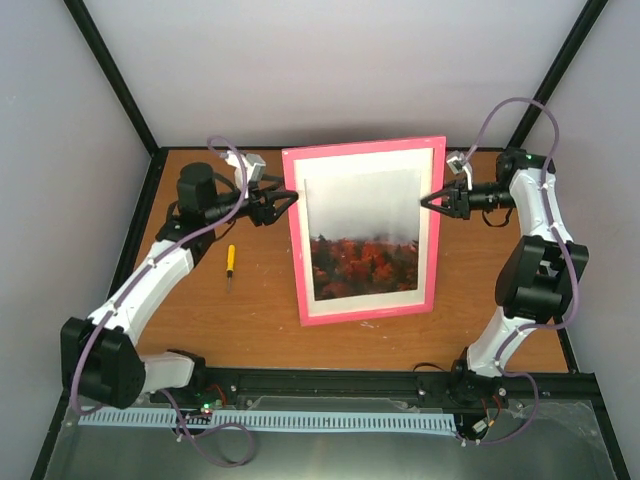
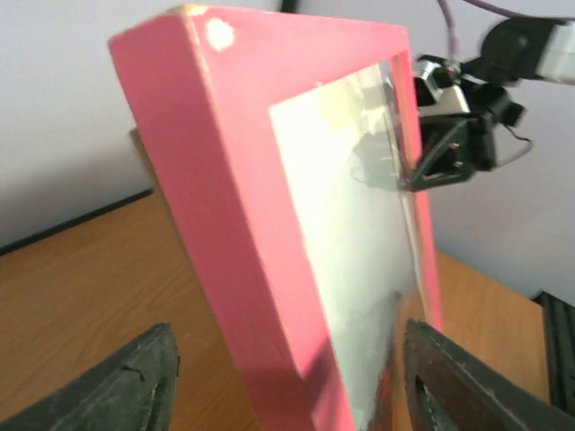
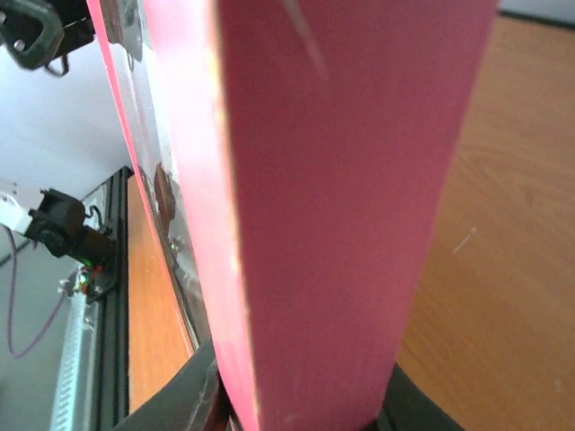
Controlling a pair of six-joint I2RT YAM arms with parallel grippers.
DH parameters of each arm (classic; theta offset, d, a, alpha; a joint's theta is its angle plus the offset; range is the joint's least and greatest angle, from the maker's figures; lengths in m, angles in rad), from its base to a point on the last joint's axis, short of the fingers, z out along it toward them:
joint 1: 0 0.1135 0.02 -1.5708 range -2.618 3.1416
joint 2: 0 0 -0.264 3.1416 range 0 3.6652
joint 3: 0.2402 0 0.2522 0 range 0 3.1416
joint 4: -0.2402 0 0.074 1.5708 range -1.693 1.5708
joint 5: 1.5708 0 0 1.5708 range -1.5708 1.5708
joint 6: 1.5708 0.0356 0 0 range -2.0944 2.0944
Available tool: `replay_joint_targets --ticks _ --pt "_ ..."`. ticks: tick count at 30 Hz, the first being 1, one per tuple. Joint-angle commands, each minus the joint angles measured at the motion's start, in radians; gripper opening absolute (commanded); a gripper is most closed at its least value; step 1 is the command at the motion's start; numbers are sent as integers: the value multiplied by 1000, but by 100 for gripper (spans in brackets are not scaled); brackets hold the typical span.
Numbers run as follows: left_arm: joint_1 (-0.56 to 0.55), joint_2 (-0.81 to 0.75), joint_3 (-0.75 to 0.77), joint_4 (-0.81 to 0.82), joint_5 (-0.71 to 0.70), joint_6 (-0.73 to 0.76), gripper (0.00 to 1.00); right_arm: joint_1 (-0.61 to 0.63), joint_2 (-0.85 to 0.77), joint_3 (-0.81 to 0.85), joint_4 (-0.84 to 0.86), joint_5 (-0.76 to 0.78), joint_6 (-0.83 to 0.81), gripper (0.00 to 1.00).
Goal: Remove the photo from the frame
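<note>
The frame [image 1: 365,148], thin and pink-bordered, stands upright on the table, facing the arms. Behind its glass sits the photo [image 1: 365,235], misty grey above and orange-red trees below, inside a white mat [image 1: 430,235]. My left gripper [image 1: 288,201] is open at the frame's left edge. In the left wrist view the left gripper [image 2: 287,386] straddles the pink edge [image 2: 234,224] with a gap on each side. My right gripper [image 1: 433,201] is shut on the frame's right edge. In the right wrist view the right gripper [image 3: 301,409] clamps the pink side [image 3: 341,180] between both dark fingers.
A small yellow-handled screwdriver [image 1: 230,262] lies on the brown table [image 1: 250,310] left of the frame. Black posts and grey walls enclose the table on three sides. A black rail [image 1: 330,385] runs along the near edge between the arm bases.
</note>
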Motion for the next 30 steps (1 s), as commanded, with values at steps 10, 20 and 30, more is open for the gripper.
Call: replay_joint_targets --ticks 10,20,30 --pt "6 -317 -200 -37 -529 2 86 25 -3 -309 644 92 781 3" --pt "6 -415 -341 -95 -613 -47 86 138 270 -204 588 222 862 3" --pt "6 -448 -407 -91 -709 -35 88 273 378 -95 703 313 1053 18"
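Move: The frame leans up steeply, its far side high and its near edge at about table level. My right hand grips its right bar; the frame's middle lies about 13 cm left, 4 cm back and 7 cm below that hand, and its table spot some 21 cm left, 4 cm back and 22 cm down. From my left hand, the frame's middle is about 15 cm right, 6 cm back, 12 cm down; the screwdriver is roughly 16 cm left, 2 cm back, 29 cm down. I keep my right grip on the pink bar and swing the raised frame down towards the table, sinking about 20 cm with the hand tipping down some 50 degrees, then drawing left late on, slightly forward. My left fingers spread wider off the left bar; that hand backs off to its left, turning counter-clockwise, then sinks. ##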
